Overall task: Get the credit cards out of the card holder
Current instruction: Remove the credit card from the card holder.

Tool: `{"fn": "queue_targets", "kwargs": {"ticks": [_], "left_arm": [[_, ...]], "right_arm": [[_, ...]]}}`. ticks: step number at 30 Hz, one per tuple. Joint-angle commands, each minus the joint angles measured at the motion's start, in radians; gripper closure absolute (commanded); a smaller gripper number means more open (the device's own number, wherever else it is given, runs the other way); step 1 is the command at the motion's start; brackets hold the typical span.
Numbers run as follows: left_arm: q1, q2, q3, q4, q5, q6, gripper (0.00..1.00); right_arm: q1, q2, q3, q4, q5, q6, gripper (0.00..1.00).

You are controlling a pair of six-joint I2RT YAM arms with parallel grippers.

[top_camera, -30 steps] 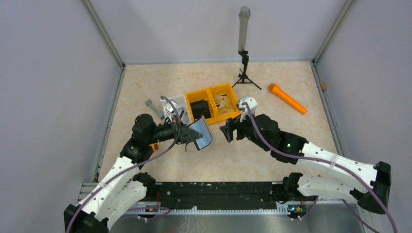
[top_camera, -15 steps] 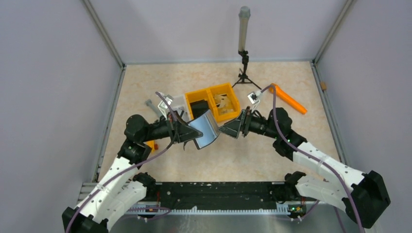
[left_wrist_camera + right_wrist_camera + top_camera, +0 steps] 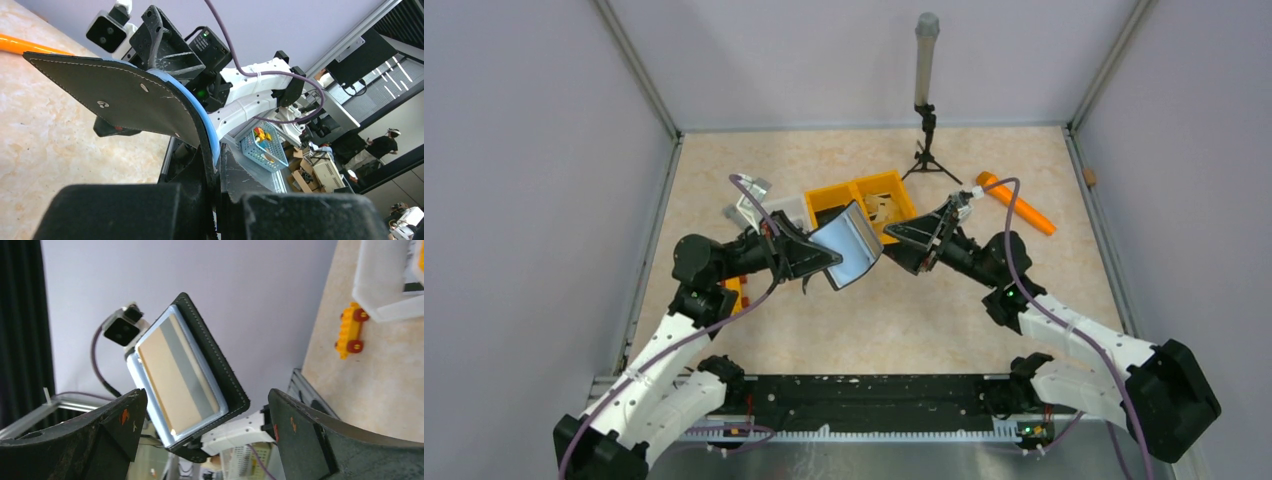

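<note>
My left gripper (image 3: 822, 262) is shut on the lower edge of the open black card holder (image 3: 850, 254) and holds it up above the table, with its pale blue lining turned toward the right arm. In the left wrist view the holder's black outside (image 3: 125, 95) curves up from between my fingertips (image 3: 218, 156). In the right wrist view one of the credit cards (image 3: 176, 374), shiny with a grey stripe, sits in the lining of the card holder (image 3: 227, 385). My right gripper (image 3: 207, 399) is open, with the holder just beyond its fingertips and not touched. From above, the right gripper (image 3: 902, 240) points at the holder's right edge.
A yellow two-part bin (image 3: 886, 192) lies just behind the holder, with a white tray (image 3: 776, 210) to its left. An orange tool (image 3: 1016, 203) lies at the back right and a small tripod stand (image 3: 927, 135) at the back. A yellow toy car (image 3: 350, 330) sits on the table.
The right gripper opened wider and swung up and left toward the holder. The left arm carried the holder up.
</note>
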Motion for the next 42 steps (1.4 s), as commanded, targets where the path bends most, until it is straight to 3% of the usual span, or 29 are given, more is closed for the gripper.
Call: {"fn": "queue_targets", "kwargs": {"ticks": [1, 12, 17, 23, 29, 39, 42], "left_arm": [[-0.001, 0.019, 0.033, 0.143, -0.029, -0.023, 1.00], [-0.005, 0.059, 0.043, 0.210, -0.044, -0.046, 1.00], [-0.005, 0.054, 0.030, 0.173, -0.036, -0.031, 1.00], [-0.005, 0.013, 0.006, 0.133, -0.042, -0.010, 1.00], [-0.005, -0.015, 0.008, 0.086, -0.050, 0.014, 1.00], [-0.005, 0.020, 0.007, 0.115, -0.022, -0.004, 1.00], [-0.005, 0.033, 0.014, 0.115, -0.019, -0.004, 1.00]], "right_arm": [[0.000, 0.006, -0.013, 0.210, 0.019, 0.239, 0.07], [0.036, 0.020, 0.006, 0.254, 0.052, 0.270, 0.07], [0.036, 0.032, 0.038, 0.248, 0.067, 0.264, 0.12], [0.027, 0.006, 0.029, 0.190, 0.114, 0.197, 0.31], [0.022, 0.000, 0.045, 0.177, 0.100, 0.148, 0.44], [0.022, 0.047, 0.054, 0.384, 0.021, 0.127, 0.55], [0.022, 0.057, 0.092, 0.371, -0.042, 0.076, 0.57]]}}
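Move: The card holder, held open in the left fingers, has its card half some 6 cm to the right hand's left, about 1 cm ahead and nearly level in height. From the left hand that half lies about 7 cm right, 4 cm ahead and a little lower. On the table some 26 cm below the right hand, the yellow bin's middle is about 17 cm ahead and 6 cm left; the white tray stands some 17 cm farther left beyond the bin. Contact comes at the card holder's free half: the right fingers take its outer edge between them and bear it upward, the hand rising about 5 cm in all and its tips tilting up some 10 degrees. It climbs about 3 cm first, nearly stops as the wide-open fingers begin closing to roughly half, then rises again. The left hand keeps its grip on the other half, staying nearly in place. ##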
